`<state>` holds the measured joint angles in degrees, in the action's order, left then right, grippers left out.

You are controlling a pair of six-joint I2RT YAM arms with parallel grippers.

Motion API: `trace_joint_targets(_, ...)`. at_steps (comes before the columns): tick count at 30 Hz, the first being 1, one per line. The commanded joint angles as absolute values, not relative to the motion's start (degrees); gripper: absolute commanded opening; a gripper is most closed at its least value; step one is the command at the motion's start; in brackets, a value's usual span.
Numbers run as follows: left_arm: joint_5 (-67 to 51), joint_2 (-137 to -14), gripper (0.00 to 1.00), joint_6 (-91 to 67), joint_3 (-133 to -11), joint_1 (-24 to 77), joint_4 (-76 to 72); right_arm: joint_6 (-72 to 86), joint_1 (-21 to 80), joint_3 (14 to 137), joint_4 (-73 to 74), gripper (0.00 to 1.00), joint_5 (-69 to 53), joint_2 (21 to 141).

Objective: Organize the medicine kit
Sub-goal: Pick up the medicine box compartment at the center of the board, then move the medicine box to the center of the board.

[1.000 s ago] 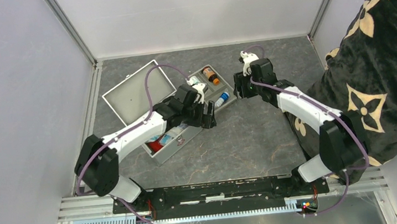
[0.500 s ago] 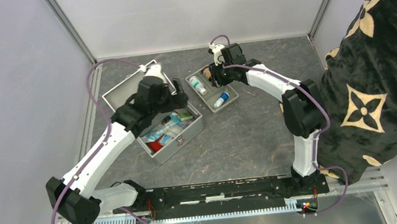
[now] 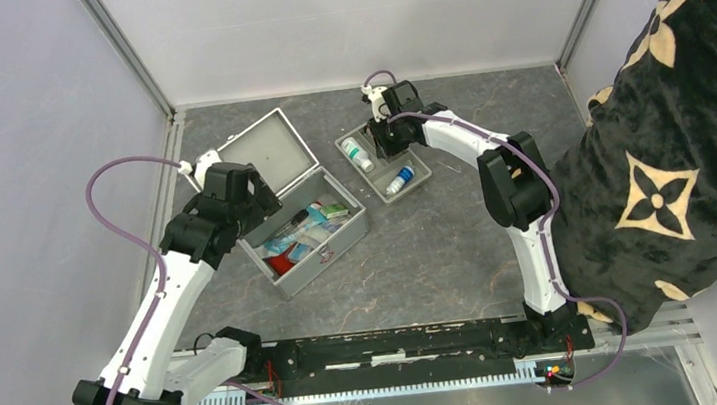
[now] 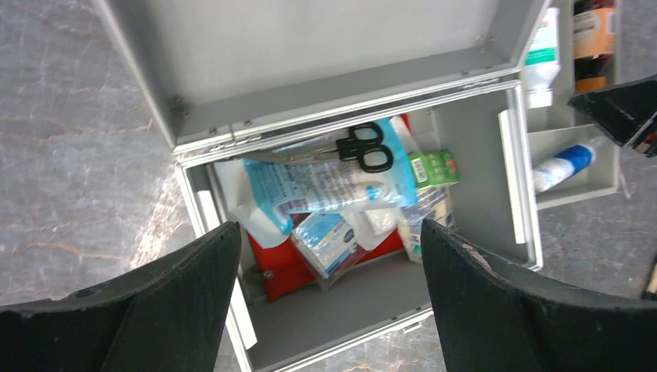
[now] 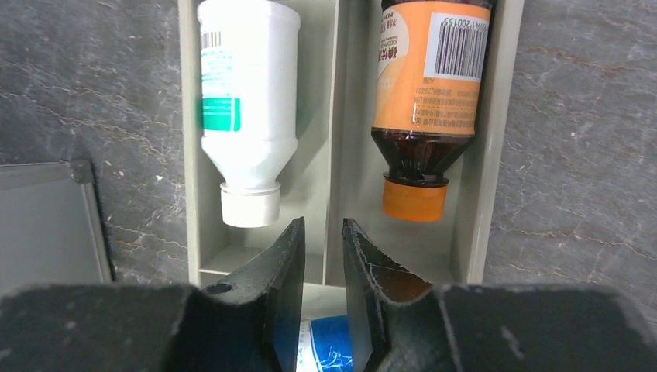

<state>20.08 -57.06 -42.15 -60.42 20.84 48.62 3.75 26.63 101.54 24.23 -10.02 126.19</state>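
The medicine kit is a silver-grey case lying open, its lid tipped back behind it. Inside lie black scissors, blue and white packets and a red pouch. My left gripper hangs open above the kit, holding nothing. To the kit's right a grey divided tray holds a white bottle, a brown bottle with an orange cap and a blue-and-white bottle. My right gripper stands over the tray. Its jaws are narrowed astride the middle divider, and a slit still shows beside it.
A black cloth with a tan flower pattern fills the right side. White walls with metal posts close in the grey marbled floor at the back and sides. A black rail runs along the near edge.
My left arm drew back leftward from beside the tray to above the kit, still open. My right gripper moved left onto the tray and its jaws narrowed.
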Motion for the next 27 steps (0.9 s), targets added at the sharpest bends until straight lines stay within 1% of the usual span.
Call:
trace_joint_targets(1,23.71,-55.75,0.91,-45.82,-59.33,20.48,53.43,3.04,27.05,104.37,25.03,0.3,-8.71,128.11)
trace_joint_targets(15,25.78,-55.69,0.92,-46.49,-55.11,19.96,51.85,1.97,27.59,107.53,25.69,0.26,-5.86,133.03)
trace_joint_targets(20,25.78,-56.5,0.93,-46.24,-53.79,19.64,50.8,1.4,28.29,108.54,25.86,0.22,-3.94,134.41)
trace_joint_targets(22,25.75,-56.71,0.94,-46.0,-53.26,19.39,50.2,1.16,28.38,108.56,25.84,0.17,-3.22,134.61)
trace_joint_targets(26,26.19,-57.92,0.94,-45.48,-52.13,18.87,49.23,0.96,28.45,108.12,25.88,0.0,-2.72,134.42)
trace_joint_targets(27,26.15,-58.18,0.94,-45.33,-51.82,18.75,48.79,1.01,28.51,107.71,25.64,0.0,-2.4,133.95)
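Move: The divider between the two large bottles in the medicine box compartment lies just 1 cm ahead and 1 cm left of the right hand, about 4 cm below. Around that hand, a little lower, the white bottle is some 5 cm left and 1 ahead, the brown bottle 5 ahead and 1 right, and the blue-white bottle 6 back and 4 right. From the left hand the divider is roughly 10 cm ahead, 23 right and 18 lower; the grey kit box's middle is 5 back, 5 right, 15 below. Down about 4 cm, easing barely forward, the right hand lowers its part-open fingers astride the divider between the white and brown bottles, then shuts them late on its thin wall and pinches it. Meanwhile the left hand, still wide open, sinks some 5 cm over the grey kit box while drifting left and back towards its left end, tipping slightly downward. ##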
